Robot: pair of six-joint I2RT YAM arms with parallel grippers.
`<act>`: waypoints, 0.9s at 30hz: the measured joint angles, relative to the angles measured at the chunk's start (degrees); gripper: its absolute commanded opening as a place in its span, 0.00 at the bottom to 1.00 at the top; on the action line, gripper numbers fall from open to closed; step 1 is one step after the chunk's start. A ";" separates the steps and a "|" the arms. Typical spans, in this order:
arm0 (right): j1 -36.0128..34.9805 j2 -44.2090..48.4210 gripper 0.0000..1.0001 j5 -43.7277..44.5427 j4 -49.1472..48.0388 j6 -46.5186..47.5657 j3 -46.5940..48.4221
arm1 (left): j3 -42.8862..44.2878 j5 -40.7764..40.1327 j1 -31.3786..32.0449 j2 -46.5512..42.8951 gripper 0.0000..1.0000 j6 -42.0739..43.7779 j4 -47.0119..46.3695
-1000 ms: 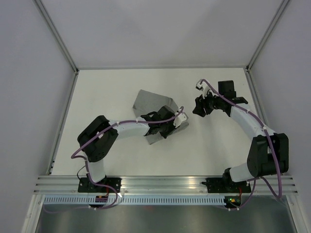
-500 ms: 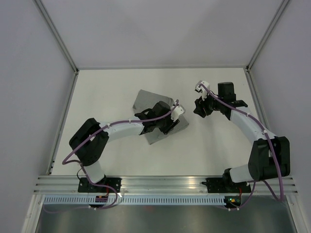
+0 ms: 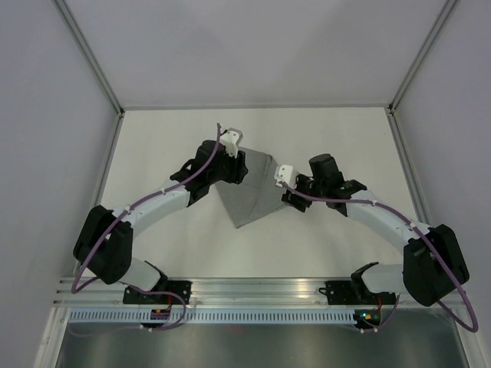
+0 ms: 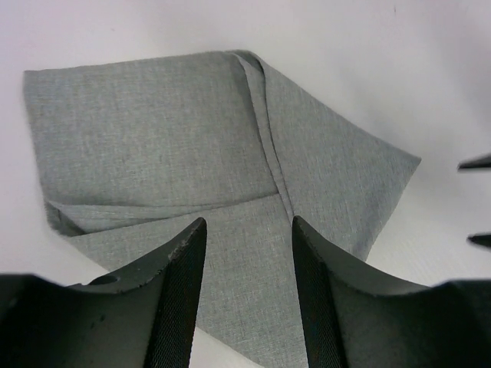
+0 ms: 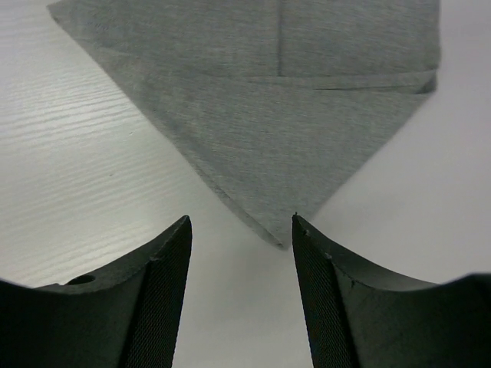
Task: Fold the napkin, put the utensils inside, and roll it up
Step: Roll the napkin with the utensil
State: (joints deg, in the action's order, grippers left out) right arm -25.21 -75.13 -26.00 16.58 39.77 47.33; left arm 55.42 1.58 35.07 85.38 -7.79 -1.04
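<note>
The grey napkin lies folded flat on the white table, with a fold seam running across it. My left gripper hovers open over its far left edge; in the left wrist view the left gripper has only cloth showing beneath its spread fingers. Facing the napkin's right corner is my right gripper, seen open in its wrist view with bare table between its fingers. No utensils are in view.
White walls and metal frame posts enclose the table. An aluminium rail with both arm bases runs along the near edge. The right gripper's fingertips show at the right edge of the left wrist view.
The left gripper opened, let go of the napkin and moved from its right side to its far left edge. The right arm swung left to the napkin's right corner.
</note>
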 measured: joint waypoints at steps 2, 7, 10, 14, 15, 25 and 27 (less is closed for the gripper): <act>-2.51 -0.61 0.61 1.31 -1.11 1.99 -1.99 | 0.00 -0.17 -1.18 -1.38 0.54 -1.88 0.15; -6.56 -4.02 0.63 5.79 -6.16 6.19 -6.64 | 0.00 -0.68 -1.99 -3.34 0.54 -4.35 0.74; -8.59 -4.52 0.64 7.98 -8.57 7.87 -8.70 | 0.00 -0.72 -1.99 -3.56 0.54 -5.05 1.75; -11.10 -6.03 0.65 10.03 -12.24 9.20 -8.87 | 0.00 -1.01 -1.99 -3.56 0.54 -5.66 2.21; -11.69 -6.51 0.65 10.62 -13.29 9.51 -8.87 | 0.00 -1.05 -1.99 -3.56 0.54 -5.75 2.21; -15.74 -10.88 0.66 14.05 -18.23 11.10 -8.87 | 0.00 -1.03 -1.99 -3.56 0.54 -5.97 2.23; -16.20 -12.13 0.65 14.27 -18.84 11.13 -8.87 | 0.00 -1.01 -1.99 -3.56 0.54 -5.97 2.23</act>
State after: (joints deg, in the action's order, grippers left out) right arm -41.41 -87.26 -11.73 -2.26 50.89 38.46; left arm 55.42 0.58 33.08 81.82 -13.76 1.19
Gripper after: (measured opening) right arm 0.656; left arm 0.541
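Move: The middle of the napkin's near-right edge lies about 6 cm left of the right hand, 2 cm back and 10 cm below. The napkin's right corner is some 4 cm ahead and 3 cm right of that hand; its near corner is 7 cm back and 14 cm left. From the left hand, the edge's middle is roughly 8 cm back, 10 cm right and 14 cm down. Still open, the right hand sinks about 8 cm and shifts 5 cm left onto the napkin's near-right edge, tipping downward. ##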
